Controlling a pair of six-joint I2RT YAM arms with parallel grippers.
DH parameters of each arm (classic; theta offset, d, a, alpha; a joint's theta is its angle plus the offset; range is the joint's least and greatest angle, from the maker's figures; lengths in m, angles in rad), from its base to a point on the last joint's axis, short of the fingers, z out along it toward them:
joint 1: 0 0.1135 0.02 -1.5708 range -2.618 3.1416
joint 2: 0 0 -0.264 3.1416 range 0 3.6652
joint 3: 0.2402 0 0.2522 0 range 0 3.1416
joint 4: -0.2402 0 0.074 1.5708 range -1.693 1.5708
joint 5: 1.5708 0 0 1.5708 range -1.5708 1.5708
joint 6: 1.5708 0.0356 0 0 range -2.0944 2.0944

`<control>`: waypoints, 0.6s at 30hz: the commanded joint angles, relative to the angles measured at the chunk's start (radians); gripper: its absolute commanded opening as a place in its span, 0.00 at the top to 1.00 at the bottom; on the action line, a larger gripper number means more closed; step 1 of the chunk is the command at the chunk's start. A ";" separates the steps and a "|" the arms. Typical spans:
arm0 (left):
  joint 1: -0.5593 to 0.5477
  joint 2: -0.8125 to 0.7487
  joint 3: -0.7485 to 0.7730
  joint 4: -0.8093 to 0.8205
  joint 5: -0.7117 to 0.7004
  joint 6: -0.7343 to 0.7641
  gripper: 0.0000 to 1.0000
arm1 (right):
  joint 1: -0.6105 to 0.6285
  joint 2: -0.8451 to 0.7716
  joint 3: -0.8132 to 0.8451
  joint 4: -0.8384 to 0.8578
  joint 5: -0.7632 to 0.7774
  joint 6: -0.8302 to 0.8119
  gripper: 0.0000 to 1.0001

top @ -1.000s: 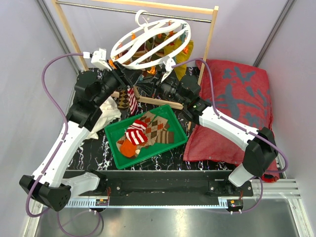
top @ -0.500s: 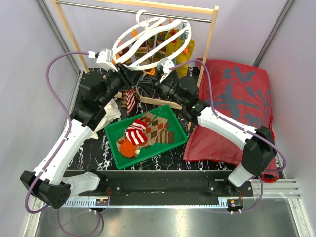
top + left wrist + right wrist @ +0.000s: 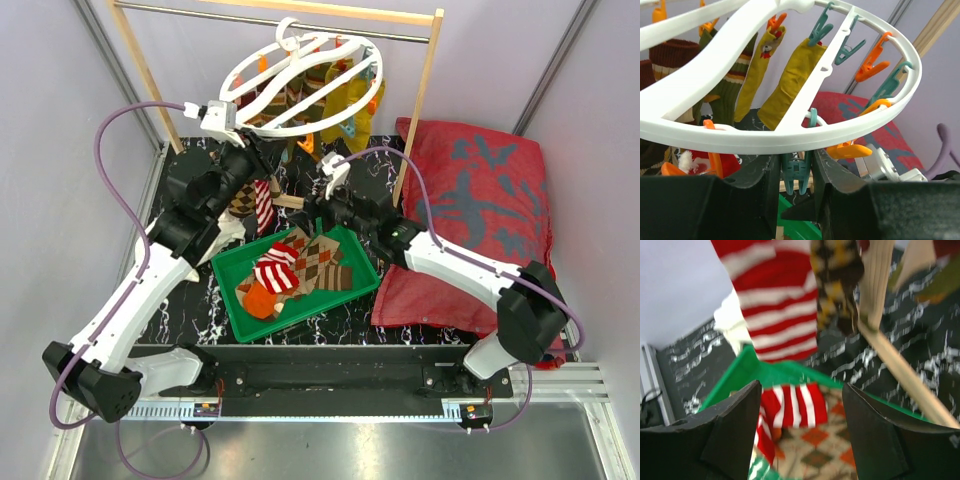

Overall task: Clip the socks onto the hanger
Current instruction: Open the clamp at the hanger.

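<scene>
The white ring hanger (image 3: 300,85) hangs from the rod, with yellow and olive socks (image 3: 790,75) clipped to it. A red-and-white striped sock (image 3: 775,315) also hangs from it. My left gripper (image 3: 250,158) is at the ring's near edge, its fingers (image 3: 765,185) closed on a teal clip (image 3: 799,175). My right gripper (image 3: 322,212) is open and empty, low over the green tray (image 3: 350,225). The tray holds a striped sock (image 3: 275,272), argyle socks (image 3: 325,262) and an orange sock (image 3: 258,300). In the right wrist view the striped sock (image 3: 795,402) lies between my open fingers (image 3: 735,430).
The wooden rack frame (image 3: 420,95) with its metal rod stands at the back, and its base bar (image 3: 905,375) lies just behind the tray. A white cloth (image 3: 222,228) lies left of the tray. A big red cushion (image 3: 480,200) fills the right side.
My right gripper has let go of the hanger ring and dropped down towards the green tray. The ring has swung back and levelled. My left gripper stays at the ring's near edge.
</scene>
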 commanded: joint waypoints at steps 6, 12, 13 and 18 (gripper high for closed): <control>-0.045 0.044 -0.051 0.041 -0.091 0.156 1.00 | 0.011 -0.085 -0.108 -0.242 -0.061 -0.008 0.24; -0.063 0.057 -0.041 0.013 -0.119 0.162 1.00 | 0.045 0.022 -0.076 -0.314 -0.106 -0.014 0.25; -0.065 0.057 -0.037 0.012 -0.122 0.164 1.00 | 0.049 0.038 -0.067 -0.319 -0.107 -0.011 0.25; -0.066 0.060 -0.015 -0.031 -0.139 0.165 1.00 | 0.087 0.134 -0.018 -0.305 -0.186 0.043 0.25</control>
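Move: The red-and-white striped sock in the green box lies about 24 cm below the right hand, some 4 cm back and 5 cm to its left. At the same depth, the orange sock lies about 11 cm back and 8 cm left, the tan argyle sock about 2 cm back and 2 cm right. The left hand already has the teal clamp between its fingers; orange clamps flank this hand on the rim, one 3 cm ahead and 5 cm left, another level ahead and 5 cm right. The right hand, empty and still open, drops about 14 cm and draws back some 7 cm from under the hanger towards the striped sock in the green box, swinging slightly right and then left again as its fingers dip nearly 30 degrees. Meanwhile the left hand keeps its pinch on the teal clamp, easing the near rim of the hanger down about 3 cm and slightly forward. ##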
